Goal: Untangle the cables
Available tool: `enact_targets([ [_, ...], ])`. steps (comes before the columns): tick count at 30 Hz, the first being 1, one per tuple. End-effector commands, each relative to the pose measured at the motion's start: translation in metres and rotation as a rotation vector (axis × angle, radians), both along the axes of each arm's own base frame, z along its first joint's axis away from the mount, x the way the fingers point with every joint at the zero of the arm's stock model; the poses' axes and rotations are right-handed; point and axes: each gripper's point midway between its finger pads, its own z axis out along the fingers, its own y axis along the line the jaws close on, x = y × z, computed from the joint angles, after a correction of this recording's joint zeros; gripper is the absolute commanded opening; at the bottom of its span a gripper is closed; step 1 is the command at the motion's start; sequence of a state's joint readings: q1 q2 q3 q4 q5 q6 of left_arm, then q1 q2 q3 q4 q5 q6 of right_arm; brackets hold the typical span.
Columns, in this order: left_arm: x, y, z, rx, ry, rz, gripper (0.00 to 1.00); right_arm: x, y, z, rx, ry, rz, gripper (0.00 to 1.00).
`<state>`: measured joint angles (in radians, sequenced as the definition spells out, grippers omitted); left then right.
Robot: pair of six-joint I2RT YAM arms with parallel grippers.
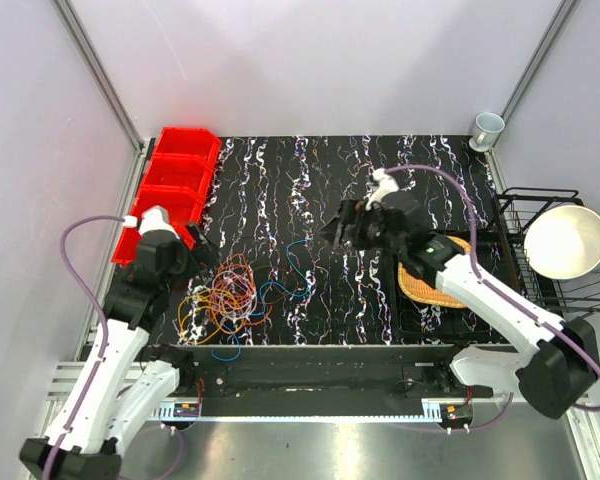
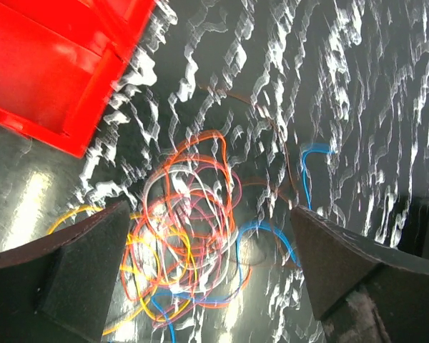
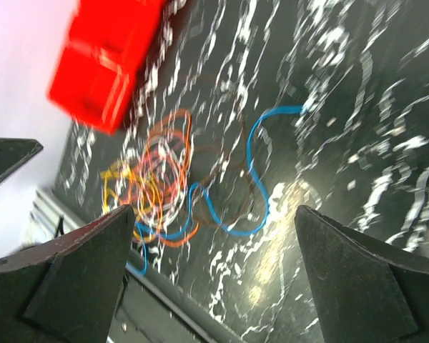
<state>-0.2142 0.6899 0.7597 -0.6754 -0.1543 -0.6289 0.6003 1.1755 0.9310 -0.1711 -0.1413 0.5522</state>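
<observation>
The cables lie in one tangle of orange, yellow, red, whitish and blue loops on the black marbled table, near its front left. A blue cable trails out to the right of the heap. My left gripper hovers just left of and above the tangle, open, with nothing between its fingers. In the left wrist view the cables sit below the open left gripper. My right gripper hangs open over the table's middle, well apart from the heap. Its wrist view shows the cables ahead of the right gripper.
Red bins line the left edge, close behind the tangle. A woven orange dish lies under the right arm. A wire rack holding a white bowl stands at the right. A cup sits at the back right corner.
</observation>
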Motion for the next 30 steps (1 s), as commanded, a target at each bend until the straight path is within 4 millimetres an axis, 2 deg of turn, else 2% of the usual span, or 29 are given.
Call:
enact_targets([
  [1,-0.018,-0.028,-0.010,0.025,0.038,-0.076,0.94,-0.012,0.023,-0.020,-0.040,0.037,0.033,1.00],
  [2,-0.019,-0.028,-0.013,0.050,0.050,-0.066,0.93,-0.012,0.027,-0.028,-0.044,0.060,0.028,1.00],
  [4,-0.025,-0.040,-0.033,0.082,0.119,-0.102,0.89,-0.016,0.030,-0.041,-0.050,0.097,0.031,0.99],
  [7,-0.034,-0.047,-0.060,0.122,0.192,-0.114,0.85,-0.024,0.037,-0.055,-0.045,0.132,0.050,1.00],
  [11,-0.038,-0.048,-0.080,0.125,0.224,-0.099,0.79,-0.031,0.039,-0.063,-0.044,0.151,0.057,1.00],
  [16,-0.030,-0.049,-0.086,0.129,0.213,-0.070,0.77,-0.032,0.041,-0.067,-0.051,0.155,0.066,1.00],
  [24,-0.018,-0.047,-0.084,0.126,0.184,-0.006,0.76,-0.032,0.043,-0.073,-0.059,0.167,0.073,1.00],
  [30,-0.032,-0.021,-0.087,0.160,0.196,0.102,0.70,-0.032,0.041,-0.075,-0.062,0.166,0.069,1.00],
])
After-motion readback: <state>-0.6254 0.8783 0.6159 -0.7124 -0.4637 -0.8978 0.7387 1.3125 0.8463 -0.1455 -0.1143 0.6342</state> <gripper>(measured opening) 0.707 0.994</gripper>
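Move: The cable tangle lies low beside the left hand, roughly 4 cm back, 5 cm to its right and 14 cm below; from the right hand it is about 24 cm left, 7 cm back and 18 cm below. The loose blue strand is some 8 cm left of the right hand and level with it, 18 cm down. Brown loops lie about 10 cm right and 3 cm ahead of the tangle; the nearest red bin is some 12 cm left and 8 cm ahead of the left hand. Over the tangle comes the left hand, first swinging right and back, then sinking about 9 cm; its fingers tip some 15 degrees further down and narrow partway, still well apart and short of the cables. The right hand meanwhile drops about 8 cm, easing back and left towards the blue strand, tips slightly down and waits there wide open. ##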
